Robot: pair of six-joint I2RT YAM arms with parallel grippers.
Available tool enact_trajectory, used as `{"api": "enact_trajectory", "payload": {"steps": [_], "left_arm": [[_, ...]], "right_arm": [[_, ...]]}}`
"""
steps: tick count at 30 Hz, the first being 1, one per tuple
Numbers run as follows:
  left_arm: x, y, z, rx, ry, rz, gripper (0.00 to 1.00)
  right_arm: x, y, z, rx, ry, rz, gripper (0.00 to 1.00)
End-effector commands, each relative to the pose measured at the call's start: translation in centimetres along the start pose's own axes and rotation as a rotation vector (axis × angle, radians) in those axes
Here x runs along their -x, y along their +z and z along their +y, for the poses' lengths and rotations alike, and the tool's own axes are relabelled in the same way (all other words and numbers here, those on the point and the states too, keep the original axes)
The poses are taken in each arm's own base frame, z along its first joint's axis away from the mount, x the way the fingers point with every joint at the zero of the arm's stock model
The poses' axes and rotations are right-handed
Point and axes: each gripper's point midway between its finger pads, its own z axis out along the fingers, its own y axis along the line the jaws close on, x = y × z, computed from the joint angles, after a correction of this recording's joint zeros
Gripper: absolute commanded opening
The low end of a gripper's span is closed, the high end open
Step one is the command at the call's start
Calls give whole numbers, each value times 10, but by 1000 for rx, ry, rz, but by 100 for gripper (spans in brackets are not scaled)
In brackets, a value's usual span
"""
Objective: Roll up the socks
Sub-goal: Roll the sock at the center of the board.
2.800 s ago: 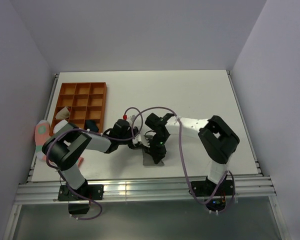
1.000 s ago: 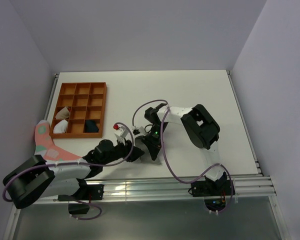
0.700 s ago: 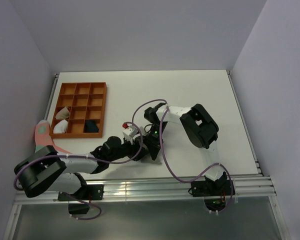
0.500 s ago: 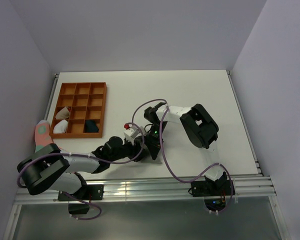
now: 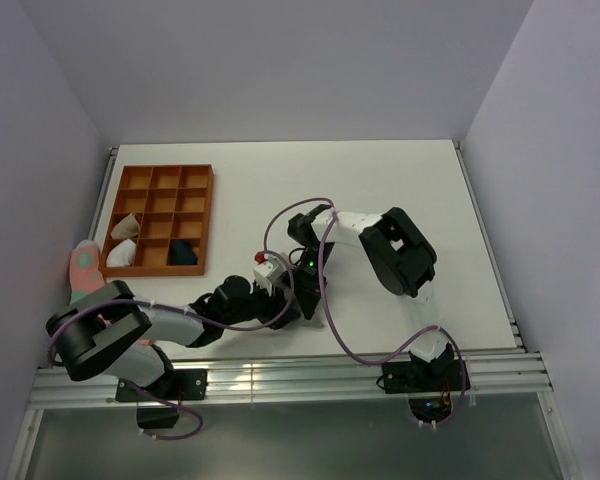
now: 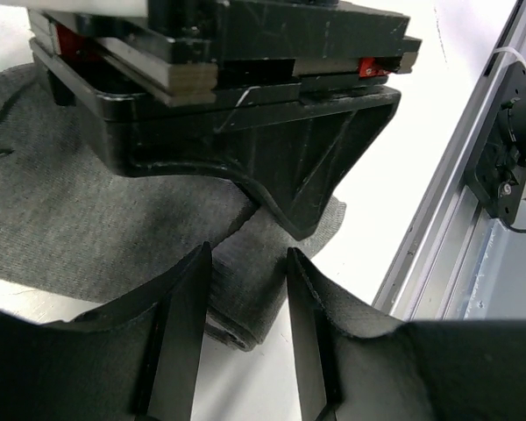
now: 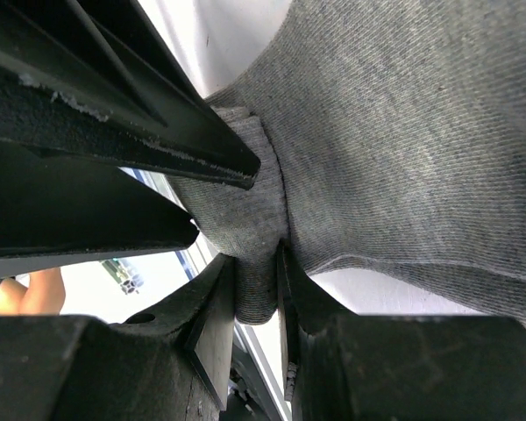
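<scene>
A grey sock (image 5: pixel 313 316) lies on the white table near the front edge, under both grippers. Part of it is flat (image 6: pixel 88 219) and its near end is rolled into a short tube (image 6: pixel 250 303). My right gripper (image 7: pixel 256 256) is shut on a fold of the grey sock (image 7: pixel 403 140) and presses down from above (image 5: pixel 305 288). My left gripper (image 6: pixel 246 253) comes in low from the left (image 5: pixel 283 300); it is open, with one finger on each side of the rolled end. The sock's cuff is hidden.
An orange compartment tray (image 5: pixel 195 172) stands at the back left, holding pale bundles (image 5: pixel 123 250) and a dark bundle (image 5: pixel 183 252). A pink sock (image 5: pixel 80 268) lies at the table's left edge. The metal rail (image 6: pixel 447 228) of the front edge runs close to the grippers.
My left arm has moved towards the front edge, bringing its gripper from beside the sock to around the rolled end. The right gripper has kept its grip and place.
</scene>
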Motion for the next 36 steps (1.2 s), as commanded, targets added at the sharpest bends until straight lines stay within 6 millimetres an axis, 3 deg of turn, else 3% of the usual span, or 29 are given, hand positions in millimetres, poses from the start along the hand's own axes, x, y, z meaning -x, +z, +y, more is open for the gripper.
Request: {"api": "enact_trajectory", "payload": {"steps": [1, 8, 11, 15, 22, 27, 31, 36], "left_arm": [[6, 3, -11, -48, 21, -28, 45], [-5, 5, -6, -19, 6, 7, 42], [-11, 6, -4, -5, -9, 24, 35], [-16, 6, -2, 10, -26, 31, 17], [-30, 5, 10, 72, -78, 60, 1], [-38, 4, 12, 72, -111, 67, 0], [-42, 1, 11, 62, -129, 65, 0], [-44, -1, 12, 64, -128, 68, 0]], "right_arm": [[1, 1, -47, -181, -59, 46, 25], [3, 1, -47, -188, -54, 34, 26], [5, 1, -48, -195, -45, 26, 27], [6, 1, -49, -204, -40, 16, 29], [11, -4, -46, -219, -42, -21, 35], [28, -30, -42, -250, -58, -109, 43], [47, -63, -51, -295, -15, -232, 46], [74, -86, -58, -326, 11, -332, 49]]}}
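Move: The sock's rolled end sits between the left hand's open fingertips, about 1 cm to the right and 1 cm below, level fore and aft. The flat part of the sock spreads about 5 cm ahead of that hand and 2 cm to its right, some 2 cm lower. The right hand already grips the roll at its fingertips; from it the flat part lies about 5 cm ahead and 3 cm left, 2 cm down. Left fingers close on the rolled end; the right hand opens, lets go, and leaves some 6 cm forward. ##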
